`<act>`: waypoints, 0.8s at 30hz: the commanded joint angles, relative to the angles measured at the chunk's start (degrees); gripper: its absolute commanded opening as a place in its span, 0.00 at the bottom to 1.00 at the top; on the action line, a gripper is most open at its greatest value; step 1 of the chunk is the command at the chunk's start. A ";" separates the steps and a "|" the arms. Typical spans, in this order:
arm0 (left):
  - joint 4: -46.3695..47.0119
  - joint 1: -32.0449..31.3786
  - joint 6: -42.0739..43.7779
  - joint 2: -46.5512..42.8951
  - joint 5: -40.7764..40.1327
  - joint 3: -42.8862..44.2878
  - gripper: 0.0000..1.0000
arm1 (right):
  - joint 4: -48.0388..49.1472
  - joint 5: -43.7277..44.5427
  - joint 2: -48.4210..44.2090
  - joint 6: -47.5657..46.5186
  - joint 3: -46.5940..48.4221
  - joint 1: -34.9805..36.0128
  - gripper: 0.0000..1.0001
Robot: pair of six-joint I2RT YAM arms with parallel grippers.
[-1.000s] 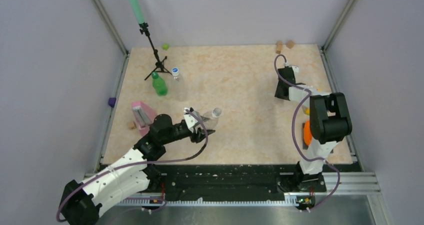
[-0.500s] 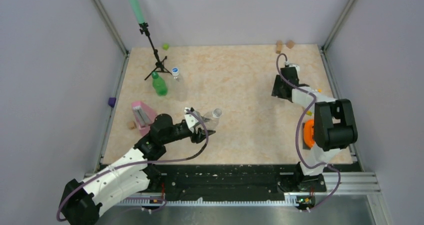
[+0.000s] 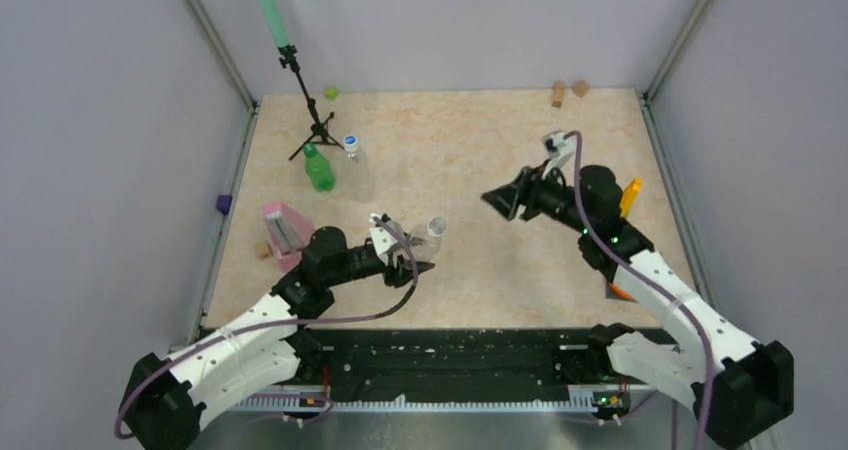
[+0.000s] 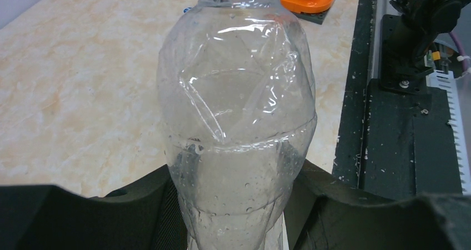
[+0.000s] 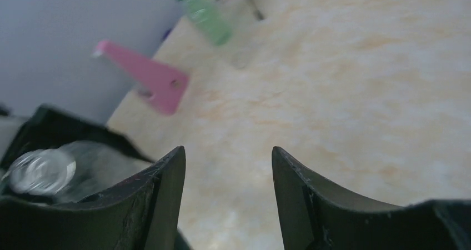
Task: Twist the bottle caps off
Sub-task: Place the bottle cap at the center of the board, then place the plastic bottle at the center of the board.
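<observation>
My left gripper point(image 3: 408, 257) is shut on the lower body of a clear bottle point(image 3: 428, 233), which fills the left wrist view point(image 4: 236, 111) between the black fingers point(image 4: 139, 205). Its neck points away to the right, and its blurred mouth point(image 5: 38, 171) shows no coloured cap. My right gripper point(image 3: 492, 199) hangs open and empty right of that bottle, its fingertips point(image 5: 176, 158) facing it. At the back left stand a green bottle point(image 3: 319, 171) with a dark green cap point(image 3: 310, 150) and a clear bottle point(image 3: 356, 168) with a blue cap point(image 3: 350, 141).
A black tripod stand point(image 3: 312, 120) with a green tube rises behind the two standing bottles. A pink block point(image 3: 282, 226) lies left of my left arm. A yellow block point(image 3: 630, 196) and an orange piece point(image 3: 620, 292) sit at the right. Wooden blocks point(image 3: 558, 93) lie at the far edge.
The right arm has swung from the far right side in toward the middle, and its gripper has opened. The left arm and its bottle have not moved.
</observation>
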 commanded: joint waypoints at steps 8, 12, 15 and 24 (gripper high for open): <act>3.47 -0.07 -2.15 3.67 3.73 0.99 0.00 | 5.19 -1.89 -13.30 3.00 -3.78 20.69 0.56; 3.96 -0.08 -2.40 3.62 3.89 0.75 0.00 | 4.44 0.05 -11.60 2.03 -2.91 23.74 0.56; 3.91 -0.07 -2.51 3.96 4.46 1.05 0.00 | 2.55 3.77 -9.50 0.54 -1.61 25.27 0.56; 3.96 -0.07 -3.45 5.79 6.41 1.73 0.00 | 8.17 -1.26 -6.47 2.01 -1.22 25.36 0.57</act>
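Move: The open mouth of the bottle lies about 15 cm to the left of my empty right hand, some 8 cm back and about 3 cm higher. The placed cap is roughly 12 cm ahead, 18 cm to the right and 23 cm below this hand; the blue-capped clear bottle stands about 11 cm ahead, 47 cm left and 14 cm lower. From my left hand, gripping the bottle, the mouth is some 9 cm up, 4 cm ahead and 5 cm right. Coming away from the placed cap, I sweep my right hand back about 12 cm and left 9 cm towards the bottle's mouth, arching up some 5 cm and sinking most of that again, while it swings roughly 25 degrees counter-clockwise. Its fingers stay parted. My left hand keeps its grip on the bottle and lowers it about 2 cm, easing slightly back and right. ##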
